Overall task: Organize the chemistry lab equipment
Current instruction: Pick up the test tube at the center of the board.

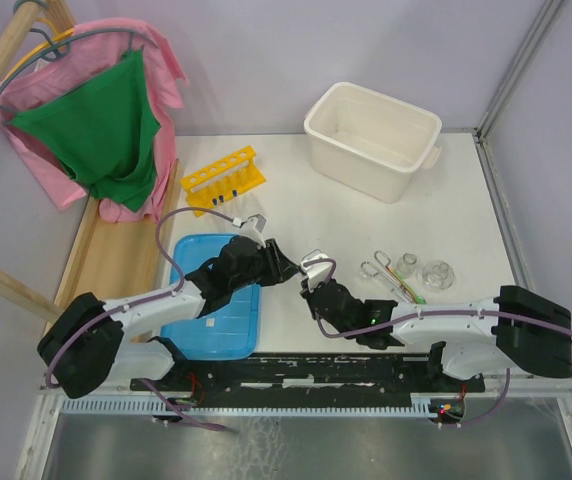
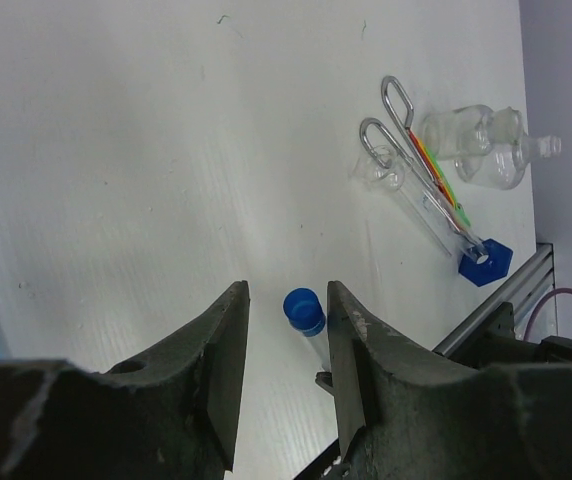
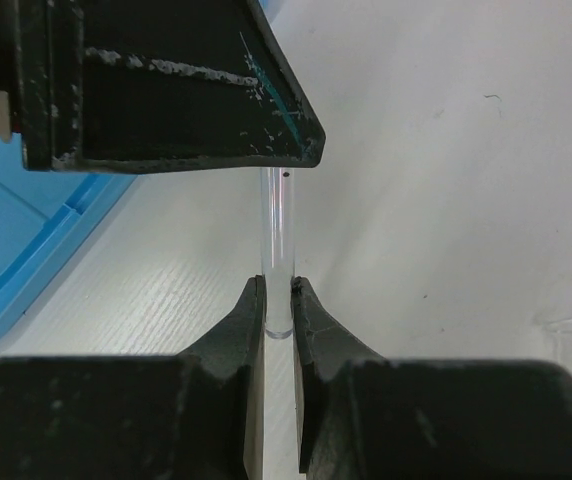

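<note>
My right gripper [image 3: 277, 285] is shut on the bottom end of a small clear blue-capped tube [image 3: 277, 220], held just above the white table. In the left wrist view its blue cap [image 2: 304, 310] shows between and just beyond the fingers of my left gripper [image 2: 288, 290], which stands open with nothing touching its pads. The two grippers meet at the table's middle [image 1: 301, 275]. To the right lie the metal tongs [image 2: 406, 150], small glass flasks [image 2: 466, 130], coloured rods [image 2: 448, 190] and a clear measuring cylinder with a blue six-sided foot [image 2: 486, 262]. The yellow rack [image 1: 223, 180] stands at the back left.
A large white tub [image 1: 371, 140] stands at the back right. The flat blue lid [image 1: 216, 300] lies under my left arm. Pink and green clothes [image 1: 96, 130] hang on a wooden stand at the far left. A black rail [image 1: 316, 370] runs along the near edge.
</note>
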You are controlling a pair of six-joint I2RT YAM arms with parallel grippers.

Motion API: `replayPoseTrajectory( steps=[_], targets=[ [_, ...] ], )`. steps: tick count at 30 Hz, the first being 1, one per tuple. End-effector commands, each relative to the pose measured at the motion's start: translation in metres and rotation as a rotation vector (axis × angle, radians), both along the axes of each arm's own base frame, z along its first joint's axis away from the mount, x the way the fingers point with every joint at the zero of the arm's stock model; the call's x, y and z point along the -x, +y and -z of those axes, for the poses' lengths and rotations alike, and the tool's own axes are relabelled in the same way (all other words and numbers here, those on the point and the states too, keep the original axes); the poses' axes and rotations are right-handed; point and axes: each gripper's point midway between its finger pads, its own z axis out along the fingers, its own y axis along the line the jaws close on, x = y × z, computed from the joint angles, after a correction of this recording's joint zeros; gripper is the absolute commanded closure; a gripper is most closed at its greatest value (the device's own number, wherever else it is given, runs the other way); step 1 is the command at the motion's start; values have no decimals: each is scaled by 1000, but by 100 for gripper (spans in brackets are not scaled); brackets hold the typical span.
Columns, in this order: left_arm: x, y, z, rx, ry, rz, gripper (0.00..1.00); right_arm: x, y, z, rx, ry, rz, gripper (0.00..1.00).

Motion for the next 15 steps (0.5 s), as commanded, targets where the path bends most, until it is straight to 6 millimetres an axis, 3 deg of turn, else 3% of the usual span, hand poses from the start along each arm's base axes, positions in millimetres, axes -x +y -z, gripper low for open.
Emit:
replayPoseTrajectory(
  steps=[1, 6, 8, 11, 15],
  targets=[
    [-8, -14, -15, 65, -27, -2, 56, -4, 9, -28, -59, -42, 11, 86],
    [-6, -18, -17, 81, -28, 8, 61, -5, 9, -28, -51, -45, 12, 86],
    [-6, -18, -17, 80, -32, 11, 70, -4, 9, -27, -51, -45, 13, 85],
    [-5, -19, -18, 79, -36, 26, 92, -5, 8, -28, -50, -48, 21, 85],
    [-4, -16, -14, 65, -40, 22, 97, -5, 5, -25, -50, -43, 30, 76]
  ],
)
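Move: The test tube is already held near its lower end in the right gripper, cap up. Its blue cap is between the open left fingers, about 1 cm right of the left hand point, level in height and reach. From the right hand the cap is some 5 cm up, 2 cm ahead and 1 cm left. About 11 cm below the left hand, the blue tray's middle is roughly 20 cm left and 4 cm back, and the metal tongs are some 22 cm right, straight across. Ease the left gripper about 1 cm to the right until the blue cap sits centred between its fingers, then close them from nearly half open to almost shut, pinching the cap; the grip effort climbs as they close. Keep the right gripper in place, still holding the tube's lower end below. ##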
